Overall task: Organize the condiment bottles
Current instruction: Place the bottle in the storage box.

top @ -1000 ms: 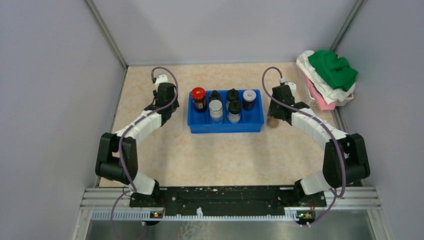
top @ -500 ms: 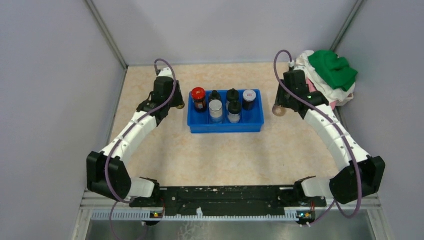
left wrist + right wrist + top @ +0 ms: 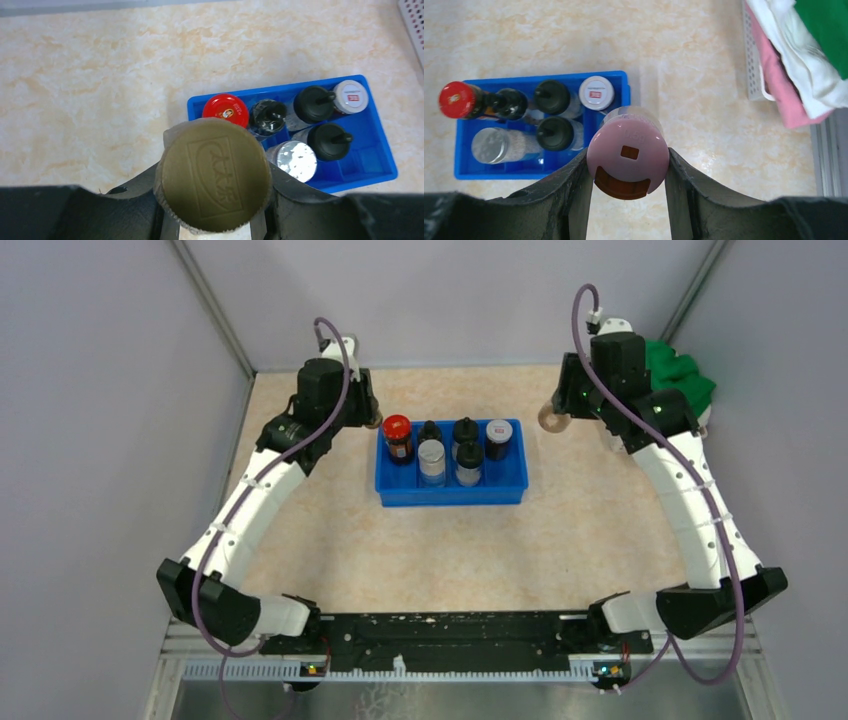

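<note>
A blue tray (image 3: 452,494) at mid-table holds several condiment bottles: a red-capped one (image 3: 397,426), black-capped ones (image 3: 465,428), a silver-capped one (image 3: 431,449) and a white-capped one (image 3: 498,427). My left gripper (image 3: 366,421) hangs above the table off the tray's back left corner, shut on a bottle with an olive-gold cap (image 3: 215,180). Off the tray's back right corner, my right gripper (image 3: 556,420) is shut on a clear bottle with a pink cap (image 3: 628,152). Both held bottles are lifted off the table and stand outside the tray (image 3: 499,170).
A white basket (image 3: 751,60) piled with green, white and pink cloths (image 3: 680,375) stands at the back right corner. Grey walls close in the table on the left, back and right. Bare marbled tabletop (image 3: 450,560) lies between the tray and the arm bases.
Both arms have risen and swung toward the back wall, each carrying its bottle up off the table beside the tray. The bottles in the tray have not moved.
</note>
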Controlling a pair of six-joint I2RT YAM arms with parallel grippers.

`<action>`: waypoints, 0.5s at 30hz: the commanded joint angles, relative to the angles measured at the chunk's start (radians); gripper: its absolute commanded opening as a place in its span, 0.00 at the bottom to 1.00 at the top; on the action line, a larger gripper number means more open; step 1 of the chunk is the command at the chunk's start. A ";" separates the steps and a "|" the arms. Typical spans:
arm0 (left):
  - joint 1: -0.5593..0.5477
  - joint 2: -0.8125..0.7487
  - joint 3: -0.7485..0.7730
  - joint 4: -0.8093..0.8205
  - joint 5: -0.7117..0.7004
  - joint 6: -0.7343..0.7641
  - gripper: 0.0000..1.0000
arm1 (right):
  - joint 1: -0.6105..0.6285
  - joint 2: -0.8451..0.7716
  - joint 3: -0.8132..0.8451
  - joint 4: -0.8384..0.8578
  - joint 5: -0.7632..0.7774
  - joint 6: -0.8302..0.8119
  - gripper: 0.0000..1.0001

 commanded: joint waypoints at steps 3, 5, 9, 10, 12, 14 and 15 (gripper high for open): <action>-0.057 -0.009 0.163 -0.022 0.011 0.045 0.04 | 0.101 0.074 0.170 -0.053 -0.049 -0.037 0.00; -0.072 0.004 0.184 -0.026 0.012 0.052 0.04 | 0.128 0.100 0.214 -0.065 -0.053 -0.042 0.00; -0.096 0.035 0.228 -0.042 0.026 0.063 0.04 | 0.197 0.148 0.288 -0.076 -0.068 -0.064 0.00; -0.101 0.042 0.237 -0.042 0.035 0.068 0.04 | 0.218 0.161 0.305 -0.077 -0.065 -0.074 0.00; -0.106 0.055 0.253 -0.046 0.060 0.078 0.04 | 0.256 0.191 0.338 -0.082 -0.081 -0.099 0.00; -0.109 0.065 0.266 -0.047 0.099 0.094 0.04 | 0.287 0.215 0.361 -0.088 -0.104 -0.126 0.00; -0.109 0.069 0.270 -0.048 0.115 0.101 0.04 | 0.301 0.221 0.367 -0.090 -0.106 -0.139 0.00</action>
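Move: Held over the left edge of the storage box, the left hand's gold-capped bottle has the empty front-left compartment about 4 cm to the right, 2 cm back and 25 cm below; the red-capped bottle stands 7 cm beyond that compartment. From the right hand, the empty front-right compartment lies some 6 cm left, roughly level and 28 cm below. The white-lidded jar is 7 cm beyond that compartment and 2 cm farther left, the black-capped bottle 14 cm left of the hand, level with it. Swinging left at a good pace, the right hand carries its pink-capped bottle about 11 cm in over the box's right end, rising 3 cm and turning some 20 degrees counter-clockwise. The left hand climbs about 5 cm and goes as far right, over the front-left compartment, turning slightly clockwise; its rise has just tipped into a slight sinking. Both grips keep their hold. ##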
